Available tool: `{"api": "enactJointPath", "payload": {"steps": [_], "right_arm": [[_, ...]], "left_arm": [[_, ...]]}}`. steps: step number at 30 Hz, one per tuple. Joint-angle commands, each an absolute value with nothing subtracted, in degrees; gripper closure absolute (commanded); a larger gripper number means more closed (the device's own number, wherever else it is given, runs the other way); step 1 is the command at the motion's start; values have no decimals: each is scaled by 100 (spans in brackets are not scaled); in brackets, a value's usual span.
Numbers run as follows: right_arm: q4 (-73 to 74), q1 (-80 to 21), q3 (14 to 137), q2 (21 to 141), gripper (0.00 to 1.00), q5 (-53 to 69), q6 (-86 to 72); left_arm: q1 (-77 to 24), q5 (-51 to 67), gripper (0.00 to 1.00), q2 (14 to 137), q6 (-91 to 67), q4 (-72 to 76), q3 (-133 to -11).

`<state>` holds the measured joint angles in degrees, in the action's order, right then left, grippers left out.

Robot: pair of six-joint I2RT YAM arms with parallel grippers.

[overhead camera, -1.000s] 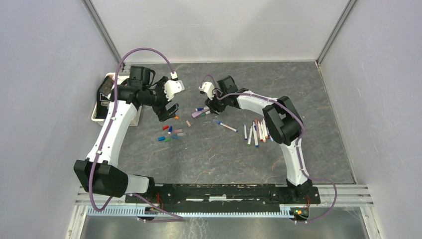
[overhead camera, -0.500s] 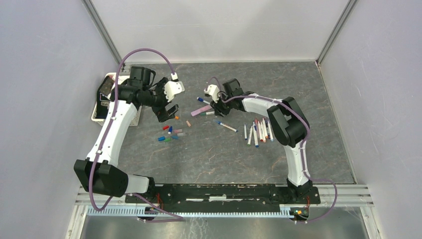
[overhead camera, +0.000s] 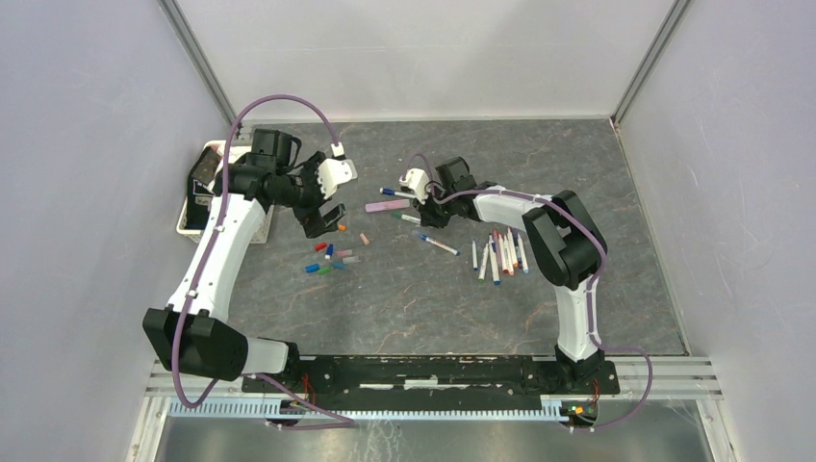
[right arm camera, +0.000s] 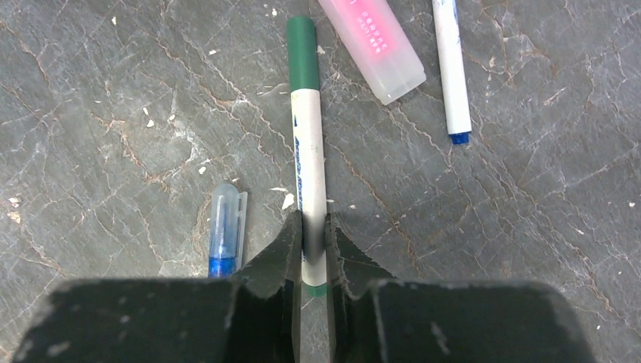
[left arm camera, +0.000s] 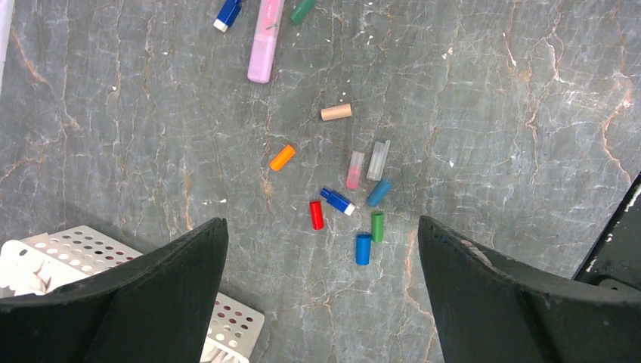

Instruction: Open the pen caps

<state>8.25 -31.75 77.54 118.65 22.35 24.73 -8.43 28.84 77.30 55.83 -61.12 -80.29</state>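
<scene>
My right gripper (right arm camera: 312, 227) is shut on the white barrel of a green pen (right arm camera: 308, 136) near its tail; the pen lies flat on the table. Its green cap (right arm camera: 301, 53) is on at the far end. From above, the same gripper (overhead camera: 426, 214) sits low over that green pen (overhead camera: 409, 218). My left gripper (left arm camera: 323, 234) hangs open above several loose pen caps: red (left arm camera: 316, 215), blue (left arm camera: 363, 248), green (left arm camera: 377, 226), orange (left arm camera: 282, 157) and tan (left arm camera: 336, 112). In the top view these caps (overhead camera: 329, 258) lie below the left gripper (overhead camera: 322, 199).
A pink highlighter (right arm camera: 374, 53), a white pen with a blue tip (right arm camera: 451, 68) and a clear blue cap (right arm camera: 224, 231) lie beside the green pen. Several pens (overhead camera: 498, 255) lie in a pile to the right. A white perforated tray (overhead camera: 197, 192) stands at the left edge.
My right gripper has drawn back to the right and its jaws have closed on the green pen. The pink highlighter has shifted a little. The left arm has barely moved.
</scene>
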Motion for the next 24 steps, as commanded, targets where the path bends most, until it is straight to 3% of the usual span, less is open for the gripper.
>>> {"api": "enactJointPath", "payload": {"steps": [1, 14, 24], "right_arm": [[1492, -3136, 7743, 11758, 100, 2047, 2447], [1099, -3136, 6698, 10134, 100, 2471, 1774], [1352, -3201, 6759, 9562, 100, 4418, 301]], "left_arm": [[-817, 2984, 0, 7788, 5843, -6216, -8096], [-817, 3827, 0, 7763, 6481, -6270, -7683], [-841, 4369, 0, 7919, 7633, -6070, -7286]]}}
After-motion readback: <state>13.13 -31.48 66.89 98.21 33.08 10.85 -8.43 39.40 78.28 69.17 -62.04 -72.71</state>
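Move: The green-capped pen is already pinched near its tail in the right fingers, low on the table; the left gripper waits about 24 cm left of the right hand, 10 cm back and 20 cm higher. The blue pen lies roughly 4 cm back and 2 cm right of the right hand, the pink highlighter 5 cm ahead and 9 cm left. From the left hand, the green cap is some 13 cm ahead, 17 cm right and 20 cm below. The green-capped pen is drawn back low by the right hand, first about 5 cm back and 3 cm to the right, then lifted some 9 cm while still drifting back and turning leftward, the hand's left side tilting up. Fingers keep their grip near the tail. The wide-open left gripper sinks about 4 cm, easing back and right and turning some 15 degrees clockwise, so cap and gripper draw together. ##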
